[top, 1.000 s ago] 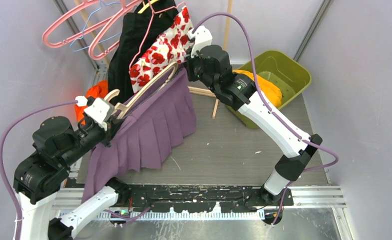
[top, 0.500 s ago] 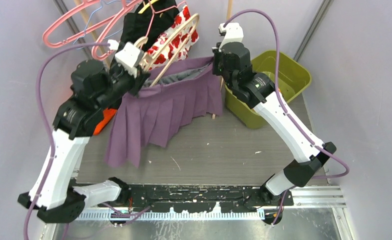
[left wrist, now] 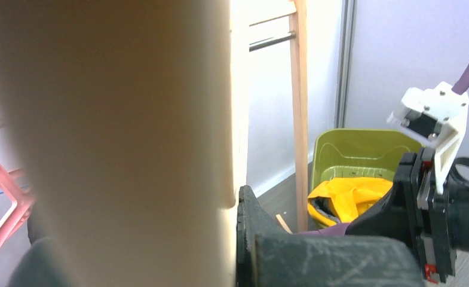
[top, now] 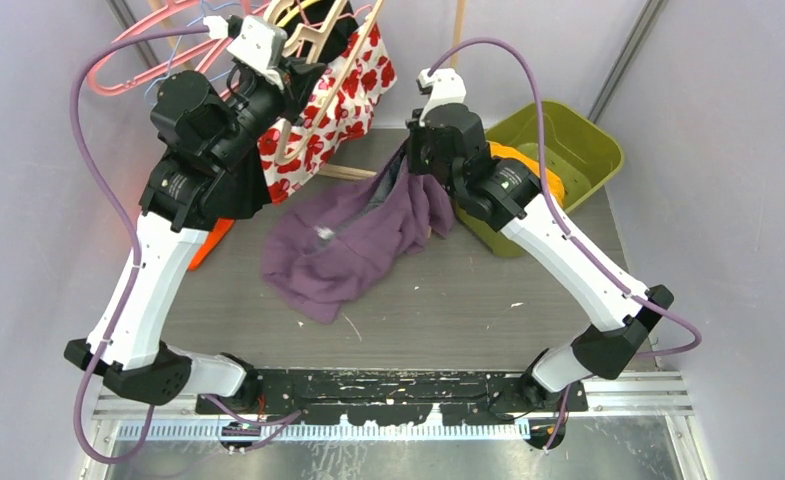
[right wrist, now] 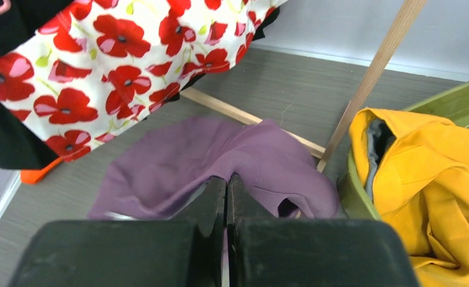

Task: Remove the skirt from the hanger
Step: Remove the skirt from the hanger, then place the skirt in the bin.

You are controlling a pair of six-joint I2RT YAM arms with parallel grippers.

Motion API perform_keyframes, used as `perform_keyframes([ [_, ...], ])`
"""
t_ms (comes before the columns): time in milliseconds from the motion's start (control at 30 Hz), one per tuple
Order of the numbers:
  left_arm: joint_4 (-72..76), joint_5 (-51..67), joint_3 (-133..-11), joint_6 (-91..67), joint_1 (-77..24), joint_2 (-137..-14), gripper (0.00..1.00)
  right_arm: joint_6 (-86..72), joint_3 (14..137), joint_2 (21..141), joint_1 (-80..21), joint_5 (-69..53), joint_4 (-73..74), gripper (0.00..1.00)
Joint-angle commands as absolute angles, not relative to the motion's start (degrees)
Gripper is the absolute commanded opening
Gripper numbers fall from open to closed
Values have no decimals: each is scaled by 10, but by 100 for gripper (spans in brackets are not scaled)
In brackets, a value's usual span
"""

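Observation:
The purple skirt (top: 353, 235) lies crumpled on the grey table, one edge lifted. My right gripper (top: 408, 160) is shut on that edge; in the right wrist view the jaws (right wrist: 226, 179) pinch the purple cloth (right wrist: 178, 158). My left gripper (top: 303, 70) is raised at the back left and shut on the bare wooden hanger (top: 343, 60), which is free of the skirt. In the left wrist view the hanger (left wrist: 112, 137) is a blurred cream bar filling the left, pressed against one dark finger (left wrist: 250, 233).
A rack at the back holds pink hangers (top: 143, 45), a black garment and a red-poppy dress (top: 338, 95). A green bin (top: 558, 150) with a yellow garment (top: 528, 170) stands at the back right. An orange item (top: 213, 235) lies at the left.
My left gripper has lifted the hanger up and back toward the rack. The skirt has slipped off it and dropped into a heap on the table, still held by my right gripper, which moved slightly right and down.

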State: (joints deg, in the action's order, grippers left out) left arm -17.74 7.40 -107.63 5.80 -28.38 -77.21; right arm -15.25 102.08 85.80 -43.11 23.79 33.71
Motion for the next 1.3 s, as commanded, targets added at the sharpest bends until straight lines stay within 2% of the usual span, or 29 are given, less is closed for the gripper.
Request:
perform_keyframes([
  [0,-103,91,-1105,45,-280,-753,0,-127,1065,813,-438,255,304,1],
  [100,-152,96,-1080,55,-280,-722,0,-79,1138,824,-438,272,324,1],
  [267,-190,67,-929,68,-280,-597,0,34,1265,841,-438,344,275,1],
  [433,-287,28,-876,103,-280,-519,0,165,1325,849,-438,414,125,1],
  [600,-353,17,-866,110,-280,-483,0,381,1281,857,-437,475,-124,1],
  [700,-364,16,-854,109,-280,-472,0,462,1338,899,-409,477,-179,1],
  [967,-369,26,-860,114,-280,-482,0,386,1535,1025,-266,420,-157,1],
  [1100,-363,31,-861,117,-280,-492,0,372,1542,1054,-203,431,-206,1],
  [1267,-366,30,-860,126,-281,-504,0,234,1536,1067,-113,458,-182,1],
])
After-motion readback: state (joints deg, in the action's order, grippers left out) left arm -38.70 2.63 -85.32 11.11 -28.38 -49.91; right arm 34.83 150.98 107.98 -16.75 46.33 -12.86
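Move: The right hand holds the purple skirt, already off the hanger. The green basket's middle is about 25 cm to its right, 10 cm ahead and 34 cm below. The rack's right post stands about 5 cm to the right of this hand and 13 cm ahead, rising past hand height. The floral garment hangs some 14 cm to this hand's left and 8 cm ahead, at its height. From the left hand, gripping the empty wooden hanger, the basket lies roughly 38 cm right, 12 cm ahead and 50 cm below. Upward first, then sweeping right, the right hand hoists the pinched skirt over 30 cm and carries it nearly as far sideways to above the basket, fingers tipping up and swinging clockwise, its grip kept. The left hand, still gripping the wooden hanger, draws it back, down and left, away from the skirt. ##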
